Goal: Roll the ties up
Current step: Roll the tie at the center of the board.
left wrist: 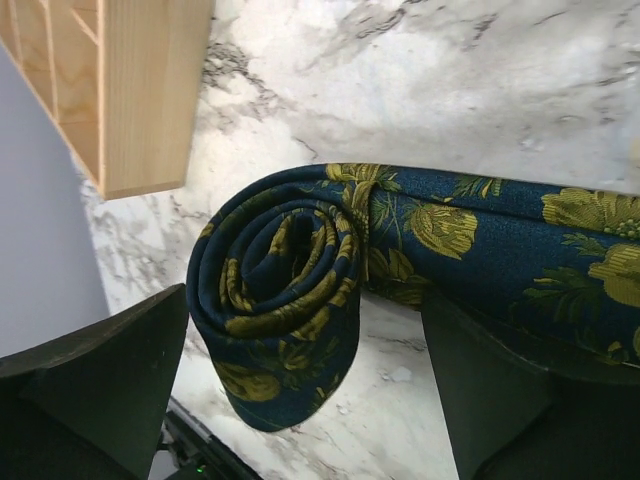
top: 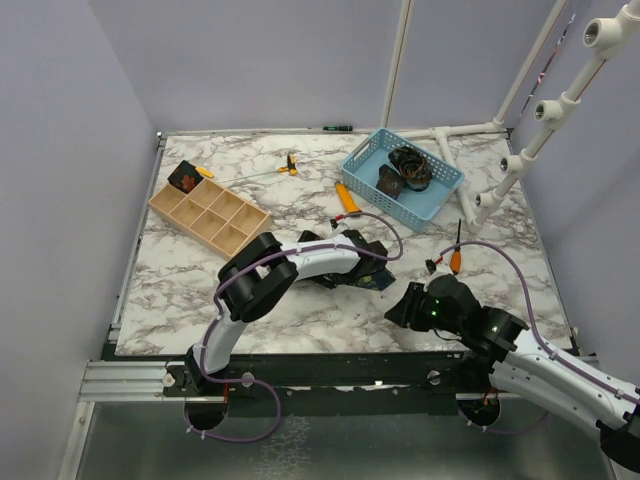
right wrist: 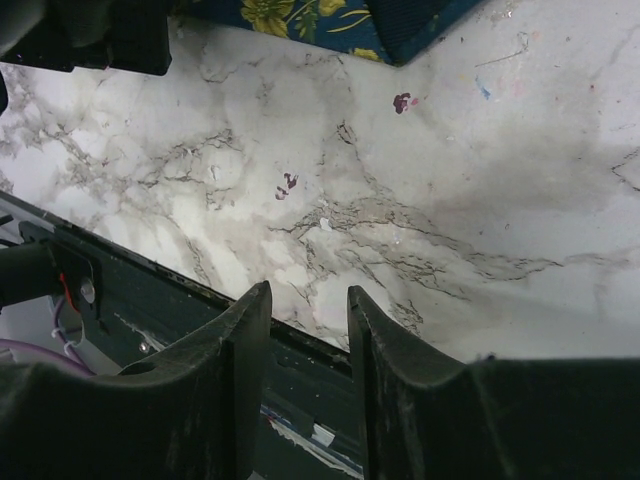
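A navy tie [left wrist: 520,240] with yellow-green flowers lies on the marble table, its end wound into a coil [left wrist: 280,300]. My left gripper [left wrist: 300,385] is open, its fingers [left wrist: 100,380] standing wide on either side of the coil without pressing it. From above, the left gripper [top: 352,258] is over the tie [top: 372,277] at mid-table. My right gripper [top: 398,305] hovers low near the table's front edge, right of the tie. Its jaws [right wrist: 308,300] stand a little apart with nothing between them. The tie's loose tip [right wrist: 330,20] shows at the top of the right wrist view.
A wooden compartment tray [top: 208,212] sits at the left with a dark red-marked coil [top: 183,178] in its far corner. A blue basket [top: 440,192] at the back right holds dark coils [top: 410,165]. Orange-handled tools [top: 347,200] [top: 455,260] lie nearby. White pipes [top: 540,130] stand at the right.
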Available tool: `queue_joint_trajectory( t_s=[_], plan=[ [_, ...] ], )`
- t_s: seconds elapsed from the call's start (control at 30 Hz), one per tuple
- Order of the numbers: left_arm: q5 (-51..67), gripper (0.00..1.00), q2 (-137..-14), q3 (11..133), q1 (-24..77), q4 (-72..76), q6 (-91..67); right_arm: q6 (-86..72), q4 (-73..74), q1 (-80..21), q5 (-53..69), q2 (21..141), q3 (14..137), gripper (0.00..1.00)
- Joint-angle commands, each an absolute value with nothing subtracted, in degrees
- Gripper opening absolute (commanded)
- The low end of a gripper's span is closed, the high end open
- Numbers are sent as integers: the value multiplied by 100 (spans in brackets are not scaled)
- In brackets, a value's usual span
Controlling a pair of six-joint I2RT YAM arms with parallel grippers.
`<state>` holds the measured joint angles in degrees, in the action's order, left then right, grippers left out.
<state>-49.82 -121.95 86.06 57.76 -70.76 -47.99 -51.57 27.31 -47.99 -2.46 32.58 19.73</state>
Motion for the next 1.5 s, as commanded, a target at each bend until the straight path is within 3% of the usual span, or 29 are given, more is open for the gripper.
queue_joint_trajectory(
  t_s=[0.0,0.37,0.83,0.93,1.2,1.47],
  plan=[
    [-4169,99,-11907,8561,5835,-6299,-4676,-5182,2881,-4793,-308,3208,1947,42],
    [-4147,99,-11419,8733,5819,-6377,-4433,-5029,2738,-4791,-183,3022,1929,45],
    [-3940,99,-10202,9518,5500,-6626,-4118,-4549,2394,-4795,213,3343,2334,65],
    [-3796,99,-9437,9143,4977,-6349,-4028,-4390,1923,-4796,378,4012,2550,66],
    [-2492,99,-6395,6156,3235,-3912,-4136,-3977,846,-5083,437,6826,4086,68],
    [-2083,99,-5650,5157,2904,-3484,-3975,-3851,982,-5379,127,9059,5897,69]
  ],
)
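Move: Between the left hand's open, empty fingers is the rolled part of the tie, some 2 cm to the left of the hand point, level with it fore and aft, and about 2 cm below. The tie's loose end stretches roughly 18 cm to that hand's right and 4 cm back; the wooden box is about 19 cm left and 10 cm ahead. From the right hand, the tie roll lies around 20 cm left, 11 cm ahead and 5 cm lower. Backing off the tie roll with its fingers staying wide, the left hand slides a few centimetres right, then climbs about 15 cm and swings left towards the wooden box, tilting until its fingers point nearly straight down. The right hand, after a slow start, sweeps about 16 cm left and 8 cm forward towards the roll, rising slightly and opening its fingers wider. ##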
